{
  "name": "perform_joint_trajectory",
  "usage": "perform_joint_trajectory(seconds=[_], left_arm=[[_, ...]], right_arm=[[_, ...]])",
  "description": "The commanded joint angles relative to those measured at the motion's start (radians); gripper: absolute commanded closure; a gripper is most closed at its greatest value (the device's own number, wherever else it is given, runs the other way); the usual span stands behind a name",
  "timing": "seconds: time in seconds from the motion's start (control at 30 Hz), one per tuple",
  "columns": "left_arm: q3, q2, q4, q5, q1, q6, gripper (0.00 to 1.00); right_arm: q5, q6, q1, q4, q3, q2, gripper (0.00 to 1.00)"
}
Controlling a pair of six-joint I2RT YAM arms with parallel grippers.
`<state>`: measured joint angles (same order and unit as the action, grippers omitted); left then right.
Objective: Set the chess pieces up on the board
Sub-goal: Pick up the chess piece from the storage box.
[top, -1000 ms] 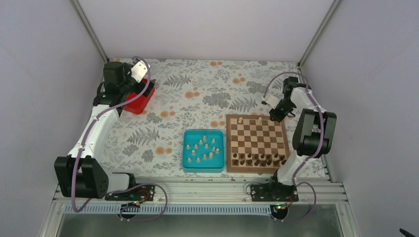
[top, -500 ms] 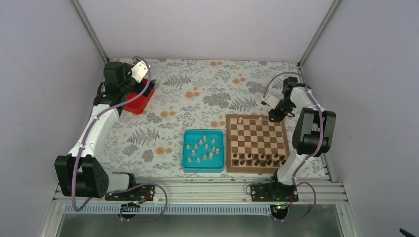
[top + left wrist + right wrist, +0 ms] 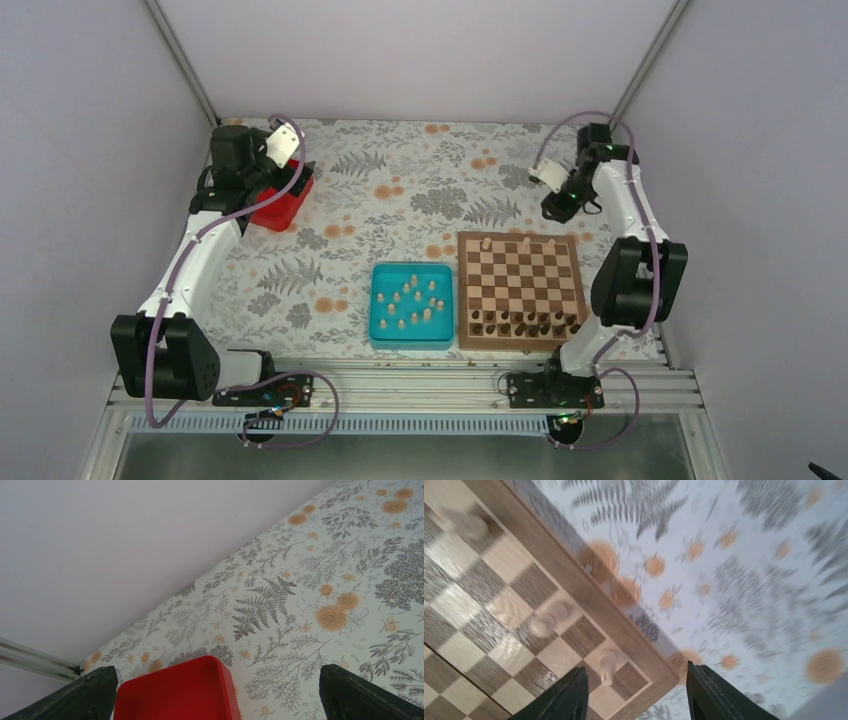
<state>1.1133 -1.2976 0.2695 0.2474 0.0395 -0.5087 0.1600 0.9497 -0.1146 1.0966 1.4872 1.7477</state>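
Note:
The board [image 3: 520, 282] lies right of centre, with dark chessmen along its near row. Three pale chess pieces stand on its far row; the rightmost one [image 3: 551, 244] also shows in the blurred right wrist view as a beige piece [image 3: 607, 664] near the board's [image 3: 499, 580] corner. My right gripper [image 3: 553, 209] hangs open above the cloth just beyond the board's far edge, and its fingers [image 3: 569, 695] hold nothing. Several more pale pieces [image 3: 411, 298] sit in the teal tray [image 3: 378, 330]. My left gripper [image 3: 295, 178] is open over the red box [image 3: 175, 690].
The red box [image 3: 281, 207] sits at the far left on the flowered tablecloth [image 3: 400, 190]. The teal tray lies close against the board's left side. Grey walls close in the table on the left, right and back.
My right gripper opened, left a third pale piece standing on the board's far row, then rose and drew back past the far edge. The left arm has not moved.

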Motion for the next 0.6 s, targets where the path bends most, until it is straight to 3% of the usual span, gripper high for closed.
perform_joint_trajectory(seconds=[0.0, 0.27, 0.4, 0.57], left_arm=[[-0.015, 0.01, -0.02, 0.011, -0.003, 0.002, 0.0], [-0.011, 0.009, -0.017, 0.016, -0.003, 0.006, 0.0], [-0.021, 0.021, -0.018, 0.013, -0.003, 0.005, 0.0], [-0.036, 0.032, -0.026, 0.01, -0.003, 0.006, 0.0]], right_arm=[[-0.028, -0.068, 0.195, 0.08, 0.072, -0.112, 0.47], [-0.098, -0.236, 0.779, 0.07, 0.07, -0.064, 0.47], [-0.081, -0.263, 0.932, 0.076, 0.058, 0.021, 0.49], [-0.059, -0.244, 1.017, 0.058, -0.035, 0.055, 0.5]])
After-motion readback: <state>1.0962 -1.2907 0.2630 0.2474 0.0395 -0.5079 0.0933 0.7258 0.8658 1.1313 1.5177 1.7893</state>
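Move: Roughly 31 cm to the right hand's left and 18 cm back is a chess piece at the right side of the storage box, about 9 cm lower. Another light piece stands some 4 cm farther out than that one, and a close neighbour 1 cm back and 3 cm right of it. The chessboard's middle is around 15 cm back and 6 cm left of the hand. From the left hand, the aimed-at piece lies about 40 cm right, 22 cm back and 24 cm down. Sweeping left about 31 cm in a quick arc, the right hand first lifts some 6 cm and crosses the board's far edge, then swings back about 14 cm towards the light pieces in the storage box while sinking to its starting height. The wrist turns counter-clockwise some 45 degrees; the empty fingers stay half open, still above the pieces. ##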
